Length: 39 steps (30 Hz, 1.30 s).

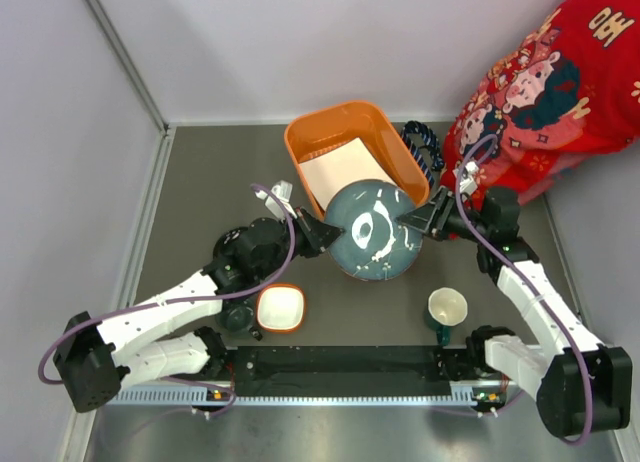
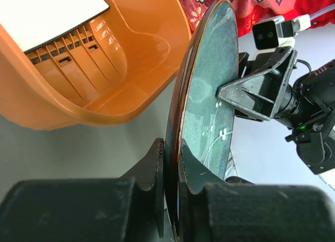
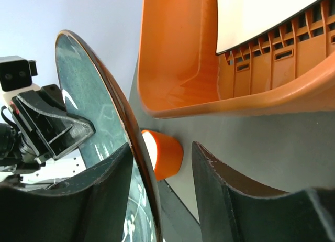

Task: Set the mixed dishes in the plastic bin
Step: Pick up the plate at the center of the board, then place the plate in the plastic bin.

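The large round blue-grey plate [image 1: 372, 234] hangs tilted just in front of the orange plastic bin [image 1: 300, 147], between both grippers. My left gripper [image 1: 320, 234] is shut on its left rim; the left wrist view shows both jaws of this gripper [image 2: 171, 171] pinching the plate [image 2: 209, 95] edge-on. My right gripper [image 1: 413, 220] is open and straddles the opposite rim. In the right wrist view that gripper [image 3: 159, 168] has one finger against the plate [image 3: 84, 79] face and the other standing apart. A white square plate [image 1: 345, 170] lies in the bin.
The orange bowl [image 1: 281, 308] and a small dark teal cup [image 1: 237, 317] sit near the left arm. A cream mug [image 1: 447, 307] stands by the right arm. A striped necktie [image 1: 425, 147] lies right of the bin, beside a red cloth printed with cartoon figures.
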Motion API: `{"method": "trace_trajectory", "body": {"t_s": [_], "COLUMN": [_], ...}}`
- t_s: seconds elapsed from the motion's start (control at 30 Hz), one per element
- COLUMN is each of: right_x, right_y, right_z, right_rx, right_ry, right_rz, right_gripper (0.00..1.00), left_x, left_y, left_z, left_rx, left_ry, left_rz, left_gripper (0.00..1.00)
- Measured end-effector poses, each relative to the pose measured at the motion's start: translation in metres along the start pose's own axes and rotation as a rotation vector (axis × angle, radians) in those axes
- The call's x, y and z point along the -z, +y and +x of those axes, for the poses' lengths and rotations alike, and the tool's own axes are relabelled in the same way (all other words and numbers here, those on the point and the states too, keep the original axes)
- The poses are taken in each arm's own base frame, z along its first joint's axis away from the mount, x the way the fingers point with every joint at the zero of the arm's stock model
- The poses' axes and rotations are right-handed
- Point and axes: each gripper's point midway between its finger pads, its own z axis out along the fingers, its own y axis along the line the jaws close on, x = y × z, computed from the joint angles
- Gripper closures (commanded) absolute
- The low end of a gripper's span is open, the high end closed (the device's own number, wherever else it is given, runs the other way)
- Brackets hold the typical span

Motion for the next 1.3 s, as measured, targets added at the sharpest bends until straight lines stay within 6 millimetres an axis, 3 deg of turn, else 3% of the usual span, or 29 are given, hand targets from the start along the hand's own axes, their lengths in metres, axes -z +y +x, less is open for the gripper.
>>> {"method": "trace_trajectory", "body": {"t_s": [0.13, 0.23, 0.27, 0.3, 0.37, 0.53, 0.57, 0.7, 0.9, 1.17, 1.3], "right_x": [-0.003, -0.004, -0.005, -0.005, -0.004, -0.005, -0.006, -0.008, -0.016, -0.042, -0.054], "right_y": [0.002, 0.006, 0.007, 0.009, 0.014, 0.022, 0.022, 0.022, 0.031, 0.032, 0.028], "right_z": [0.002, 0.002, 0.002, 0.002, 0.0, -0.004, -0.004, -0.005, -0.024, -0.077, -0.098], "right_rx": [-0.009, -0.018, -0.014, -0.013, 0.003, -0.018, -0.029, -0.049, -0.053, -0.049, -0.053], "right_ry": [0.011, 0.017, 0.017, 0.016, 0.012, 0.004, 0.004, 0.0, -0.007, -0.078, -0.104], "right_rz": [-0.019, -0.045, -0.053, -0.064, -0.089, -0.124, -0.124, -0.121, -0.127, -0.087, -0.066], "right_gripper": [0.62, 0.82, 0.94, 1.0, 1.0, 1.0, 1.0, 1.0, 1.0, 1.0, 1.0], "left_x": [0.0, 0.0, 0.0, 0.0, 0.0, -0.001, -0.001, 0.004, 0.015, 0.036, 0.043], "left_y": [0.0, 0.0, 0.001, 0.002, 0.002, -0.011, -0.013, -0.029, -0.04, -0.042, -0.033], "left_z": [0.0, -0.001, -0.001, -0.001, -0.003, -0.016, -0.018, -0.027, -0.044, -0.074, -0.081], "left_rx": [0.002, 0.004, 0.004, 0.004, 0.032, 0.064, 0.065, 0.076, 0.088, 0.094, 0.097], "left_ry": [0.001, -0.001, -0.001, -0.002, -0.005, -0.051, -0.055, -0.081, -0.132, -0.216, -0.24], "left_rz": [0.001, -0.001, -0.003, -0.005, -0.007, 0.039, 0.049, 0.104, 0.144, 0.155, 0.135], "left_gripper": [1.0, 1.0, 0.96, 0.88, 0.7, 0.38, 0.25, 0.01, 0.01, 0.01, 0.01]}}
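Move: The blue-grey plate hangs about level between both hands: its middle is some 9 cm right and 1 cm ahead of the left hand, which still pinches its left rim, and about 7 cm left and 2 cm back of the right hand, whose half-open fingers stand astride its right rim. The bin's middle lies roughly 16 cm ahead of the right hand, 10 cm left and 15 cm lower; the mug stands about 15 cm right and 15 cm back of that hand, some 17 cm lower. The right hand edges a little left and up and shuts its fingers on the plate's right rim, while the left hand opens wide to let go of the left rim and draws clear of it, up about 8 cm and then also left some 5 cm, rolling slightly so its left side dips. Once its grip is shut, the right hand carries the plate forward about 10 cm and up some 6 cm, out over the bin. ##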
